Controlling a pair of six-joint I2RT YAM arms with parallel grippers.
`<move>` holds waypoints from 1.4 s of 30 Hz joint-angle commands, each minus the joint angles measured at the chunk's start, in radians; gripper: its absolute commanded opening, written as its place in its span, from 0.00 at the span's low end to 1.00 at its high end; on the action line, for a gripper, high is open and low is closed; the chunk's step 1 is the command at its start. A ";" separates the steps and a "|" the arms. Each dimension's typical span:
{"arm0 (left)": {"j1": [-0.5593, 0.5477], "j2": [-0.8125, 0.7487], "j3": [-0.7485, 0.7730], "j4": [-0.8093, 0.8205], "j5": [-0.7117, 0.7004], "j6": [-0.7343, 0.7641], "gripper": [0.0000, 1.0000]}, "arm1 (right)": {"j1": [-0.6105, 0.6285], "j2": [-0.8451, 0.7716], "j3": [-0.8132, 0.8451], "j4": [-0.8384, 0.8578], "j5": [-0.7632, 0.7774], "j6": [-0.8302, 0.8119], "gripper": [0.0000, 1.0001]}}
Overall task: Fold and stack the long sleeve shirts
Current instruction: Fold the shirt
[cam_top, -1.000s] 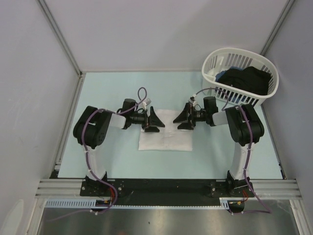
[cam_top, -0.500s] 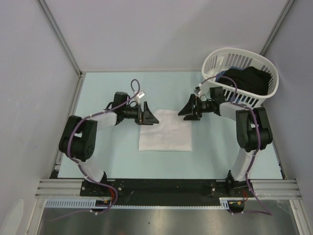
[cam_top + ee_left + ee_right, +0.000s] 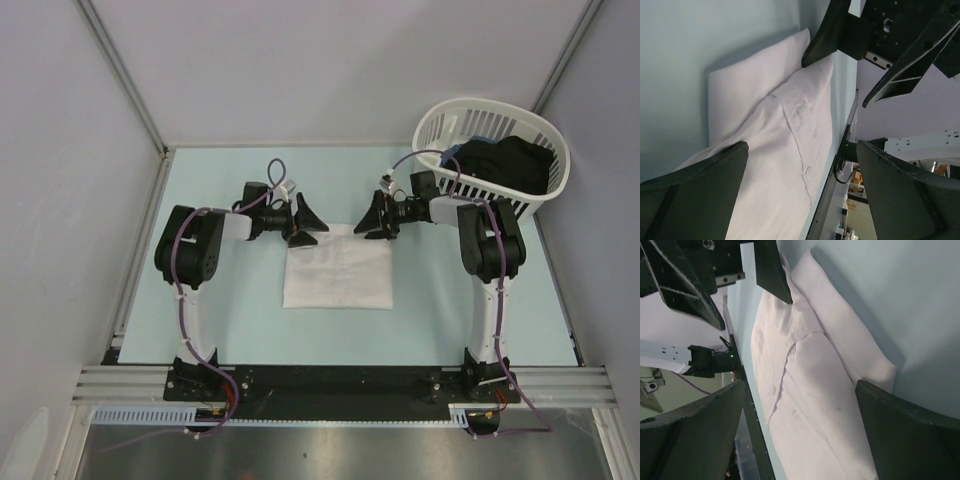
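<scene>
A plain white long sleeve shirt [image 3: 338, 270] lies folded into a flat rectangle in the middle of the table. My left gripper [image 3: 306, 222] hangs open over its far left corner, and my right gripper [image 3: 372, 220] hangs open over its far right corner. The two face each other and nothing sits between the fingers of either. The left wrist view has the shirt [image 3: 785, 145] under the open left gripper [image 3: 800, 195], with the right gripper [image 3: 880, 45] opposite. The right wrist view has the shirt [image 3: 815, 390] under the open right gripper [image 3: 800, 435].
A white slatted basket [image 3: 432, 120] stands at the back right and holds dark clothes [image 3: 510, 162]. It is close behind the right arm. Grey walls enclose the pale blue table [image 3: 230, 300] on three sides.
Both grippers have drawn back from over the shirt toward its far edge, staying open. The arms' elbows swung outward and came back. The shirt has not moved.
</scene>
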 commanded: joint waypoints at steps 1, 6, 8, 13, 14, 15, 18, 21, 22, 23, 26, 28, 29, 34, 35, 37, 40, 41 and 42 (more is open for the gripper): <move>0.081 -0.008 -0.048 -0.028 -0.142 0.024 0.99 | -0.013 0.032 0.075 -0.087 0.137 -0.148 1.00; 0.091 -0.142 -0.108 -0.002 -0.110 0.089 0.99 | -0.013 -0.040 0.178 -0.130 0.132 -0.144 1.00; 0.089 -0.181 -0.119 -0.015 -0.100 0.121 1.00 | -0.013 -0.116 0.175 -0.134 0.130 -0.142 1.00; 0.089 -0.284 -0.125 -0.060 -0.124 0.129 0.99 | 0.005 -0.256 0.112 -0.143 0.112 -0.039 1.00; 0.089 -0.295 -0.126 -0.055 -0.129 0.123 0.99 | 0.027 -0.280 0.092 -0.132 0.104 -0.015 1.00; 0.089 -0.305 -0.128 -0.051 -0.130 0.119 1.00 | 0.036 -0.287 0.072 -0.130 0.098 -0.003 1.00; 0.091 -0.330 -0.104 -0.051 -0.133 0.116 1.00 | 0.081 -0.276 -0.012 -0.126 0.106 0.013 1.00; 0.094 -0.336 -0.073 -0.069 -0.142 0.089 0.99 | 0.085 -0.242 -0.078 -0.069 0.103 0.063 0.96; 0.094 -0.338 -0.065 -0.074 -0.144 0.083 0.99 | 0.085 -0.235 -0.092 -0.062 0.109 0.063 0.95; 0.094 -0.341 -0.062 -0.074 -0.146 0.081 0.99 | 0.084 -0.227 -0.111 -0.057 0.117 0.057 0.93; 0.092 -0.344 -0.024 -0.159 -0.150 0.177 0.99 | 0.061 -0.187 -0.125 -0.110 0.205 -0.013 0.87; 0.092 -0.309 0.066 -0.348 -0.133 0.265 0.99 | 0.033 -0.152 -0.103 -0.165 0.250 -0.116 0.81; 0.092 -0.293 0.102 -0.409 -0.126 0.367 0.99 | 0.027 -0.143 -0.085 -0.243 0.305 -0.159 0.76; 0.094 -0.310 0.173 -0.593 -0.165 0.564 0.96 | 0.071 -0.182 0.099 -0.386 0.442 -0.350 0.63; 0.095 -0.319 0.174 -0.607 -0.175 0.598 0.97 | 0.090 -0.198 0.128 -0.422 0.468 -0.375 0.63; 0.109 -0.348 0.157 -0.618 -0.193 0.606 0.97 | 0.161 -0.224 0.197 -0.449 0.500 -0.447 0.62; 0.158 -0.379 0.110 -0.588 -0.193 0.566 0.97 | 0.240 -0.293 0.208 -0.479 0.512 -0.510 0.56; 0.175 -0.396 0.098 -0.583 -0.193 0.554 0.97 | 0.301 -0.323 0.199 -0.492 0.511 -0.567 0.53; 0.210 -0.400 0.078 -0.577 -0.190 0.543 0.97 | 0.329 -0.340 0.188 -0.502 0.508 -0.599 0.51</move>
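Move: Between the two hands, which are at its far end, lies the folded shirt: its middle is about 8 cm back and 5 cm to the right of the left hand, and 9 cm back and 5 cm to the left of the right hand, 2 cm lower for both. The middle of its far edge is roughly 1 cm ahead and 5 cm left of the right hand, 1 cm ahead and 5 cm right of the left. The white basket stands some 15 cm ahead and 27 cm to the right of the right hand, its middle 8 cm higher. Leaving the shirt's far left corner, the left hand slides about 5 cm left, then lifts some 7 cm and edges farther left, fingers open. The right hand goes forward a little, arches up 11 cm and back, comes down low over the shirt's far part while half closing, runs forward about 4 cm, then rises again leftward, its fingers tipped some 25 degrees more steeply down. ##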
